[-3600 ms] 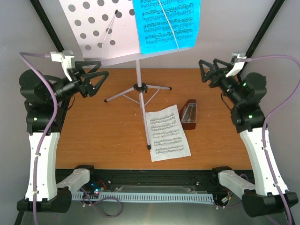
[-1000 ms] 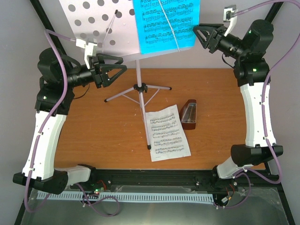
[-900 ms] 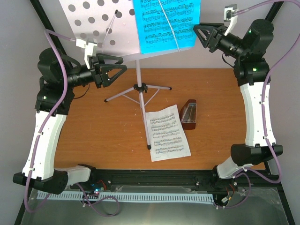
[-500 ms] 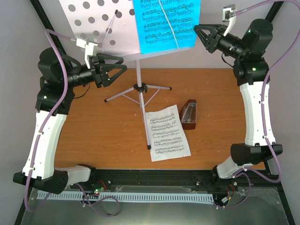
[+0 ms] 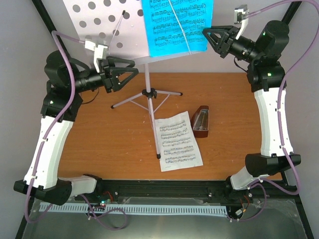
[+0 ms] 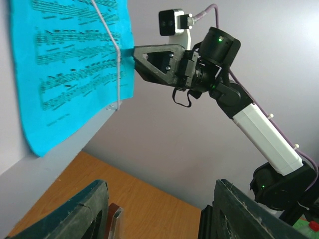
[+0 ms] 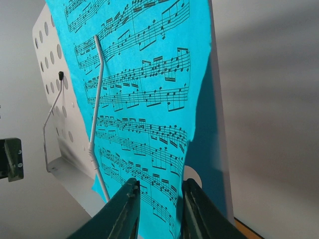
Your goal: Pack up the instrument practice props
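Observation:
The white music stand [image 5: 99, 30] stands at the back of the table with its tripod legs [image 5: 148, 93] spread. A blue music sheet [image 5: 177, 25] rests on its hole-punched desk under a wire holder. My right gripper [image 5: 206, 35] is raised at the blue sheet's right edge. In the right wrist view its fingers [image 7: 124, 211] stand a narrow gap apart, with the blue sheet [image 7: 139, 89] behind them and nothing clamped. My left gripper [image 5: 132, 68] hovers open and empty below the desk's lower edge. The white music sheet [image 5: 178, 142] and the brown metronome [image 5: 201, 121] lie on the table.
Black frame posts [image 5: 284, 25] rise at both back corners, close to the raised arms. A grey wall closes the back. A cable tray [image 5: 149, 209] runs along the near edge between the arm bases. The stand's long front leg [image 5: 155, 134] reaches down beside the white sheet.
The right arm has risen higher, to the stand's desk. In the last second the right gripper edged left onto the blue sheet's edge, and the left gripper shifted slightly right.

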Robot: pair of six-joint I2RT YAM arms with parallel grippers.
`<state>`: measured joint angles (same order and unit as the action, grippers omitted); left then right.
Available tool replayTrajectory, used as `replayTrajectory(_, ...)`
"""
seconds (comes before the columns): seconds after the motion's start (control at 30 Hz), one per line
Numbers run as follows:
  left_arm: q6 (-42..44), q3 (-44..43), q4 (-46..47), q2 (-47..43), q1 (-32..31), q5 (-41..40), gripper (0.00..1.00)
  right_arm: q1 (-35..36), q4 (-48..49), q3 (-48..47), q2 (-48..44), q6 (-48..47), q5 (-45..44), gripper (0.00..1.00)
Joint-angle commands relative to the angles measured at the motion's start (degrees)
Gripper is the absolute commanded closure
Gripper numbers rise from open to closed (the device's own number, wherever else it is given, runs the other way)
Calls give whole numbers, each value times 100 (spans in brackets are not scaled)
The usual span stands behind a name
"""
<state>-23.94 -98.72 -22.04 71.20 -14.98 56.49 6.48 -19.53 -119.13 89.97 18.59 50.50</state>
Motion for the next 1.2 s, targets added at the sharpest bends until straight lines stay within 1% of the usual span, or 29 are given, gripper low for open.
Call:
replayTrajectory(0.0,-70,121,350,-36,-479,-496,41,29,82,-35,26,-24,-40,74)
replayTrajectory(0.13,-218,349,945,-32,-1115,-1182,42,70,186,3,55,63,-32,75)
replayTrajectory(0.23,-313,346,1439,209,-1723,-1699,41,98,253,6,40,88,-36,77)
replayTrajectory(0.3,-352,230,1723,454,-2049,-1941,41,115,257,18,30,72,-77,80)
replayTrajectory(0.43,-545,-139,2219,1031,-2420,-2375,40,140,187,158,-53,-31,-255,90)
replayTrajectory(0.5,-682,-304,2380,1273,-2489,-2604,40,143,226,319,-159,-67,-324,96)
replayTrajectory(0.53,-737,-385,2454,1394,-2499,-2693,40,143,257,397,-215,-86,-353,97)
replayTrajectory(0.63,-860,-637,2637,1686,-2501,-2922,41,141,334,595,-385,-141,-428,97)
replayTrajectory(0.73,-997,-1005,2816,2023,-2500,-2862,43,143,285,668,-489,-227,-481,97)
replayTrajectory(0.87,-1092,-1613,2743,2509,-2499,-2862,44,143,193,669,-570,-344,-574,97)
replayTrajectory(1.07,-1108,-1685,2953,2624,-2501,-3252,45,143,207,680,-626,-385,-577,97)
replayTrajectory(1.17,-1071,-1846,2939,2729,-2500,-3288,47,143,275,678,-610,-344,-540,97)
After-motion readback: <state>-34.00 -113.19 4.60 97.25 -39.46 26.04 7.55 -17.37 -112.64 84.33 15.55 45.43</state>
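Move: The right edge of the blue sheet on the music stand is right at the right hand's fingertips, about 1 cm ahead and 1 cm to its left. The lower part of the sheet's white holding rod lies some 6 cm to the right hand's left and 2 cm back. From the left hand, that part of the rod is about 15 cm to the right, 9 cm ahead and 4 cm higher, with the sheet's right edge roughly 20 cm to the right and 11 cm ahead. The right hand dips about 2 cm and shuts its fingers on the blue sheet's edge, then draws back some 2.5 cm and up again, peeling the edge off the perforated panel. Meanwhile the left hand, fingers still open, sweeps about 15 cm right, turning forward midway for some 8 cm and finally rising a little, its wrist rolling about 15 degrees, to come close to the rod's lower part. ##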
